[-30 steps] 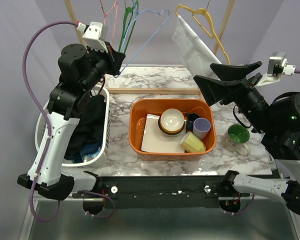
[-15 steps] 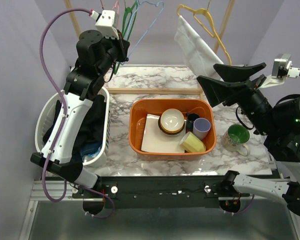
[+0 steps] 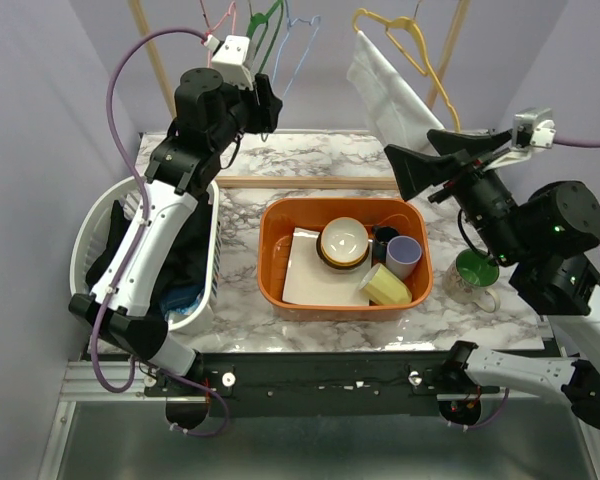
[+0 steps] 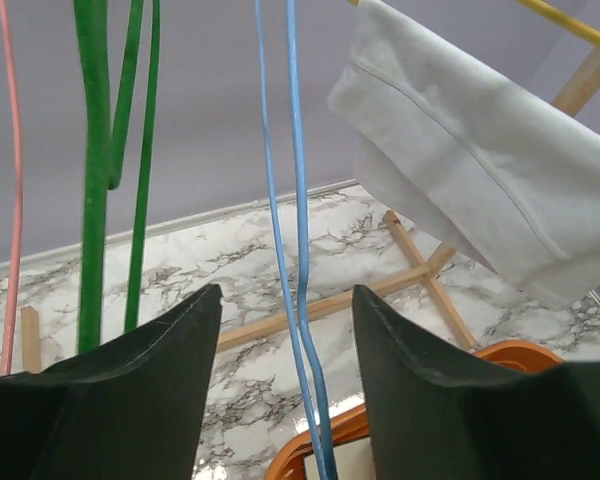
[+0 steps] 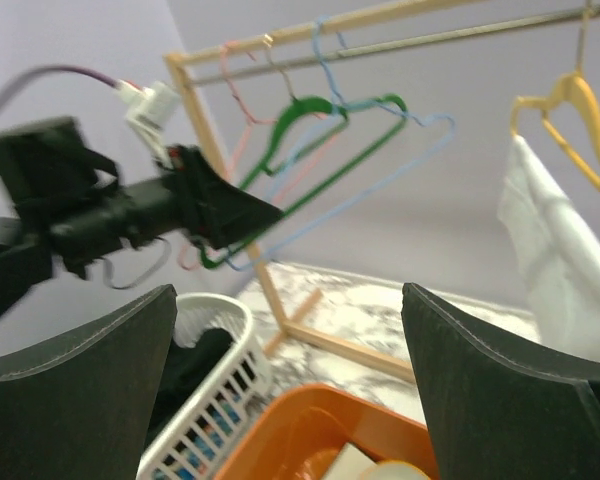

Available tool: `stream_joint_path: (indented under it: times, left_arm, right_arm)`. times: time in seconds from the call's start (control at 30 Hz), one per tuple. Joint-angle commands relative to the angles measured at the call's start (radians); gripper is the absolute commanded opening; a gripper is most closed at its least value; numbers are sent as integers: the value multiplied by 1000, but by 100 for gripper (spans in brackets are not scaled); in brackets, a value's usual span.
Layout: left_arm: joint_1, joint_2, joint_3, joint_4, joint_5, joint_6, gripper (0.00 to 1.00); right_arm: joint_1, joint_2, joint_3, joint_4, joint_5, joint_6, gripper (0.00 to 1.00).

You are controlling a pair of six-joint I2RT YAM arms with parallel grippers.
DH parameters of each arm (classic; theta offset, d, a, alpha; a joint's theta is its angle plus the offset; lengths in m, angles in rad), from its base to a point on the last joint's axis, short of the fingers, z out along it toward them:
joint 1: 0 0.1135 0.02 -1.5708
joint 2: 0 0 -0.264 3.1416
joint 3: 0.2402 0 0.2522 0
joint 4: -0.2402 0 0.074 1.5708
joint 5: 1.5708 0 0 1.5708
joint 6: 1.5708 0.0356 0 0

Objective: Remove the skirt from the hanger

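The white skirt (image 3: pixel 383 92) hangs on the yellow hanger (image 3: pixel 404 34) at the right end of the rail; it also shows in the left wrist view (image 4: pixel 460 170) and the right wrist view (image 5: pixel 562 262). My left gripper (image 3: pixel 268 108) is raised among the empty hangers, well left of the skirt. Its jaws are open (image 4: pixel 285 295), and the blue hanger's wires (image 4: pixel 292 200) run between them without touching either finger. My right gripper (image 3: pixel 410 143) stands wide open (image 5: pixel 288 290) just below and in front of the skirt's lower edge, holding nothing.
A green hanger (image 4: pixel 95 150) and a pink hanger (image 4: pixel 15 200) hang left of the blue one. An orange bin (image 3: pixel 270 260) with a bowl and cups sits mid-table. A white laundry basket (image 3: pixel 85 250) of dark clothes stands left, a green mug (image 3: pixel 475 272) right, and the wooden rack base (image 3: pixel 310 182) behind.
My left arm has come down and moved right toward the hangers, and its jaws have gone from shut to open. The blue hanger has swung back to hang upright. The right gripper shifted slightly left.
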Motion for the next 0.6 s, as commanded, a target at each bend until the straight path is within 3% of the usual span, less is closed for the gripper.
stream_joint_path:
  times: [0.0,0.17,0.57]
  left_arm:
    - [-5,-109,-52,44,68,-4,72]
    - [-5,-204,-113,64,88,-36,96]
    - [-5,-431,-315,70,194,-107,99]
  right_arm:
    - [-1,86,88,-135,177,-83,100]
    - [-29,182,199,-189,183,-129,100]
    - [-282,322,394,-388,-50,-72,100]
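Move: In front of the wide-open right hand, the white skirt hangs roughly 27 cm ahead, some 3 cm to its right and 10 cm lower, with the yellow hanger's middle 2 cm beyond the skirt and about 9 cm higher. For the left hand, the blue hanger's near lower end sits between its half-open fingers, its middle about 13 cm ahead, 5 cm right and 7 cm up; the green hanger's middle is 15 cm ahead, 4 cm left, also 7 cm up. Backing off the blue hanger, the left hand spreads its half-open fingers wide and draws back about 12 cm, rising some 6 cm and tipping its fingers up a little. Meanwhile the right hand, still wide open and touching nothing, reaches about 9 cm forward towards the white skirt, sinking slightly, veering right late on, turning some 15 degrees clockwise and rolling its left side down. ##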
